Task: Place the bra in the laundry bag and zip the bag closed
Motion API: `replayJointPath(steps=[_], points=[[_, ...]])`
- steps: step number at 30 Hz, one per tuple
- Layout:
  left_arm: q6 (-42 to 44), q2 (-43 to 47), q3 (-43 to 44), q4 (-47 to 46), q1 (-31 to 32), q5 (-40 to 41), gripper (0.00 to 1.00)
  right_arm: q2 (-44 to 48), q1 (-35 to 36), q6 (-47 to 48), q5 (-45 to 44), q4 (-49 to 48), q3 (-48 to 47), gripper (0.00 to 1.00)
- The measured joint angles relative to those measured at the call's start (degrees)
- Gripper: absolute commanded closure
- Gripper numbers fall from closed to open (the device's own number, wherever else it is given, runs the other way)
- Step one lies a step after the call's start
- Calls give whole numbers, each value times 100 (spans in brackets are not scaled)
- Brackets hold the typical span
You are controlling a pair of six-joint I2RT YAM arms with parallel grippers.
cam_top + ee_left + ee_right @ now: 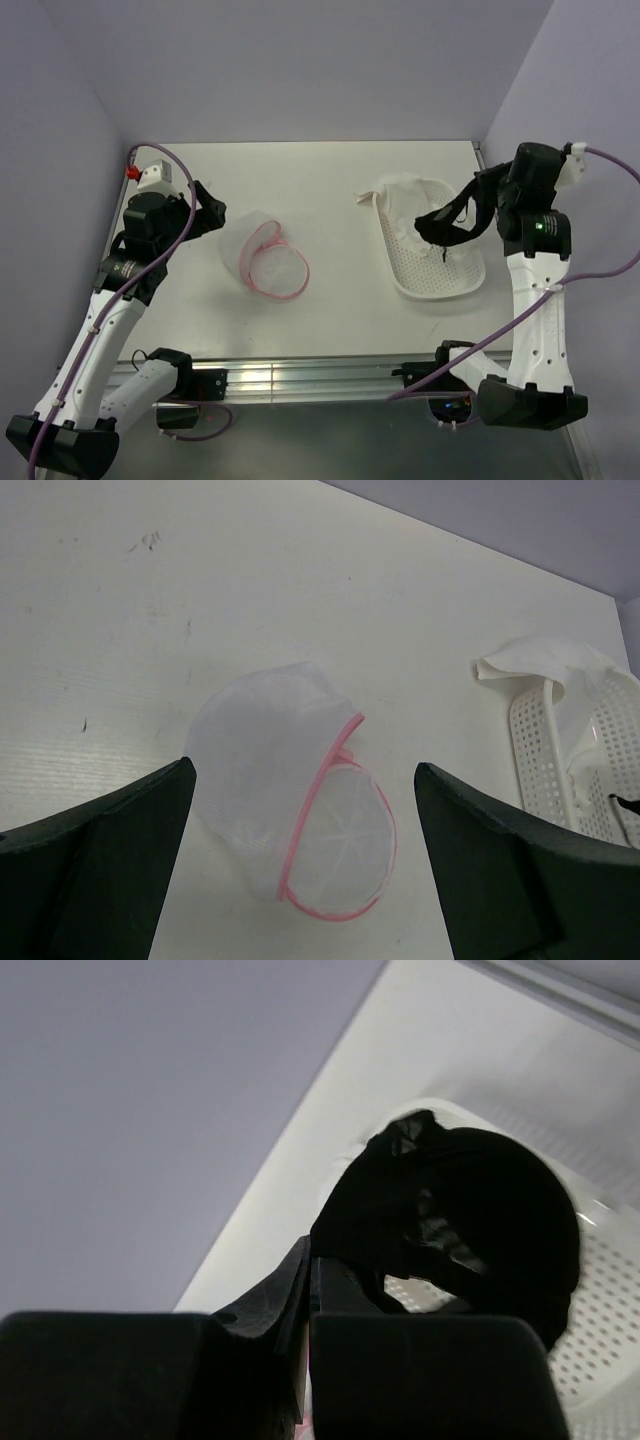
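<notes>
The black bra [445,222] [472,205] hangs in the air over the white basket, with my right gripper shut on one edge of it. In the right wrist view the bra [470,1200] bunches just past the closed right gripper [310,1255]. The laundry bag [265,260], a white mesh pouch with pink zipper trim, lies on the table at centre left with its mouth open. My left gripper [210,215] stands open just left of it and holds nothing. Seen from the left wrist, the bag [300,800] lies ahead, between the wide-apart fingers of the left gripper [302,770].
A white perforated plastic basket [440,280] sits on the right of the table under the bra, with a white cloth [400,195] draped over its far end. Both also appear in the left wrist view, basket [540,750] and cloth [545,660]. Purple walls enclose the table.
</notes>
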State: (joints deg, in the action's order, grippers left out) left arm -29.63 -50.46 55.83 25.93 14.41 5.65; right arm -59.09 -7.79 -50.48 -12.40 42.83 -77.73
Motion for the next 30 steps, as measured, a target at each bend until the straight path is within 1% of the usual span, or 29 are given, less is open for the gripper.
replayJointPath(steps=[4,7,11,13,16,18,21,23,25,26,27,30], points=[[2,0,0,0,0,0,1,-520,240,144,212,-35,-844,100],[2,-2,0,0,0,0,1,-1003,911,282,68,50,-1593,100],[2,0,0,0,0,0,1,-1882,2229,533,-354,203,-3073,100],[2,0,0,0,0,0,1,-2232,2706,649,-483,221,-3670,100],[0,-2,0,-2,-4,-7,1,-2669,3281,695,-645,249,-4317,100],[-2,-7,0,-2,-9,-26,1,-2918,3600,686,-739,238,-4551,100],[-4,-52,0,-7,-11,-63,1,-3265,3971,634,-811,197,-4673,100],[-13,-122,-9,-22,-11,-101,1,-3434,4129,531,-809,46,-4509,100],[-63,-229,-33,-50,-9,-140,1,-3451,4175,437,-791,-201,-3954,100],[-111,-315,-33,-55,9,-153,2,-3390,4175,361,-787,-398,-3456,100],[-153,-435,-33,-61,46,-142,3,-3377,4172,313,-789,-437,-3163,100],[-286,-1008,2,11,376,118,3,-3364,4166,120,-739,-791,-1978,100]])
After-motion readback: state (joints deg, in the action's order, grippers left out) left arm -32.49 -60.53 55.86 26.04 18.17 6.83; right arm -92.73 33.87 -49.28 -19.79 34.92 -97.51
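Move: My right hand, holding the black bra, has the laundry bag about 48 cm to its left, some 2 cm ahead and 31 cm below. The basket lies about 11 cm left and 3 cm ahead of that hand, and the white cloth in it about 17 cm left and 11 cm ahead. My open left hand has the same bag about 9 cm to its right, 3 cm ahead and some 24 cm below. I swing the bra out from over the basket towards the laundry bag, my right hand travelling about 29 cm left and some 10 cm forward, arching up first and then sinking quickly past its starting height, while turning some 35 degrees counter-clockwise and keeping its grip. Late on, my open left hand starts down towards the bag, about 5 cm, edging right and tipping down a little. ##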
